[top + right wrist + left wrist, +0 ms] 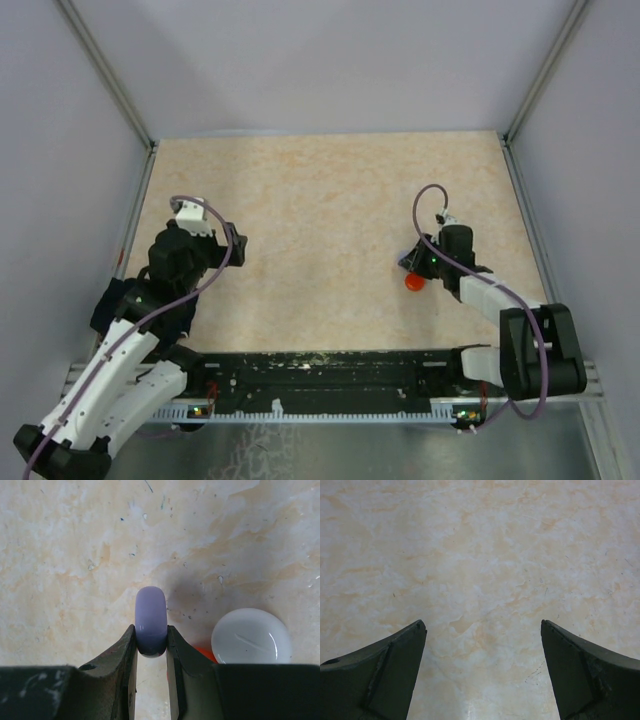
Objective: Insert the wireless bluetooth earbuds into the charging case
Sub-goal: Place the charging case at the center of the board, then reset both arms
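My right gripper (151, 630) is shut on a greyish-purple round charging case (151, 611). The case stands on edge between the fingers, just above the tabletop. A white round case (251, 636) lies flat to its right. A red one (205, 653) peeks out between that and my right finger, and it also shows as the red case (414, 282) beside the right gripper (425, 262) from above. My left gripper (483, 625) hangs wide open over bare table at the left gripper (190, 222) side, with nothing between its fingers. The earbuds are out of view.
The marbled beige tabletop (320, 220) is bounded by grey walls on the left, the back and the right. A black rail (330, 375) runs along the near edge between the arm bases.
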`<state>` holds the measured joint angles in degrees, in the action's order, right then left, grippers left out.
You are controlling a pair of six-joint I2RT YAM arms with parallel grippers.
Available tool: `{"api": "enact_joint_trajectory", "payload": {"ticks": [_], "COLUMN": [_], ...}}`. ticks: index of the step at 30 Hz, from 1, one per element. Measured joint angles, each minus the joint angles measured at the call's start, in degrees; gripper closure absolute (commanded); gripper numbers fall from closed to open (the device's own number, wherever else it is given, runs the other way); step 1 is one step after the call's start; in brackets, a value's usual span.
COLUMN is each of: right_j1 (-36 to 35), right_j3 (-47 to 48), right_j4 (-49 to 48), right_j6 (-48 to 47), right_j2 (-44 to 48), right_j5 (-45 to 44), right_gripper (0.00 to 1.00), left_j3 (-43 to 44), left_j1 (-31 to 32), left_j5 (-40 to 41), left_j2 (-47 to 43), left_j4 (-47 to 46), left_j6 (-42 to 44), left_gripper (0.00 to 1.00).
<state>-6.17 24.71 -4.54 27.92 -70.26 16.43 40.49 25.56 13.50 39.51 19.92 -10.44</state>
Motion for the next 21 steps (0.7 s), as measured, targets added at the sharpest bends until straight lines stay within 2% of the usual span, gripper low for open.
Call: {"api": "enact_joint_trajectory", "payload": {"ticks": [7, 11, 13, 16, 21], "right_j1": [0.4, 0.5, 0.5, 0.5, 0.5], "right_j3": [2.9, 5.9, 7.4, 8.3, 8.4], "right_j4": [2.8, 6.9, 9.1, 12.8, 18.4], "right_j6": [-1.4, -2.5, -3.1, -3.9, -4.5], "right_j2": [-5.0, -5.7, -5.6, -3.1, 6.4], "right_j5": [-0.9, -1.4, -1.9, -3.1, -4.9], "right_gripper": [0.66, 0.54, 0.4, 0.32, 0.23], "left_j3": [-0.9, -1.2, -1.2, -1.1, -0.7], "left_j1": [-1.5, -1.5, -1.5, -1.5, -1.5], "left_j5": [-3.1, -4.1, -4.5, -4.8, -5.1], "left_j2": [-1.6, -3.1, -4.2, -5.9, -8.9], "left_j4": [-1.4, -1.5, -1.5, -1.3, 0.7], "left_j6": [-0.8, -1.3, -1.3, -1.4, -2.4], "left_gripper": [0.0, 0.0, 0.0, 0.0, 0.0]}}
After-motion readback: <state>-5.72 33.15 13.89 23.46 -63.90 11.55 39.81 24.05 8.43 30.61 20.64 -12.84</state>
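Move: The right hand still pinches the purple charging case edge-on; its resting spot is almost straight below that hand, about 3 cm down and 1 cm to the right. On the table, the red case sits roughly 4 cm back and 1 cm right of the hand, and the white case about 4 cm right and 2 cm back. From the empty left hand, the purple case is some 36 cm to the right, about 2 cm ahead and 20 cm below. Lower the right gripper about 1.5 cm to set the purple case down just ahead of the red one, the fingertips tipping slightly more downward. Open the fingers to let go of the case, then lift clear, rising nearly 5 cm and easing right. Meanwhile draw the open left hand up about 3 cm and back 2 cm. ##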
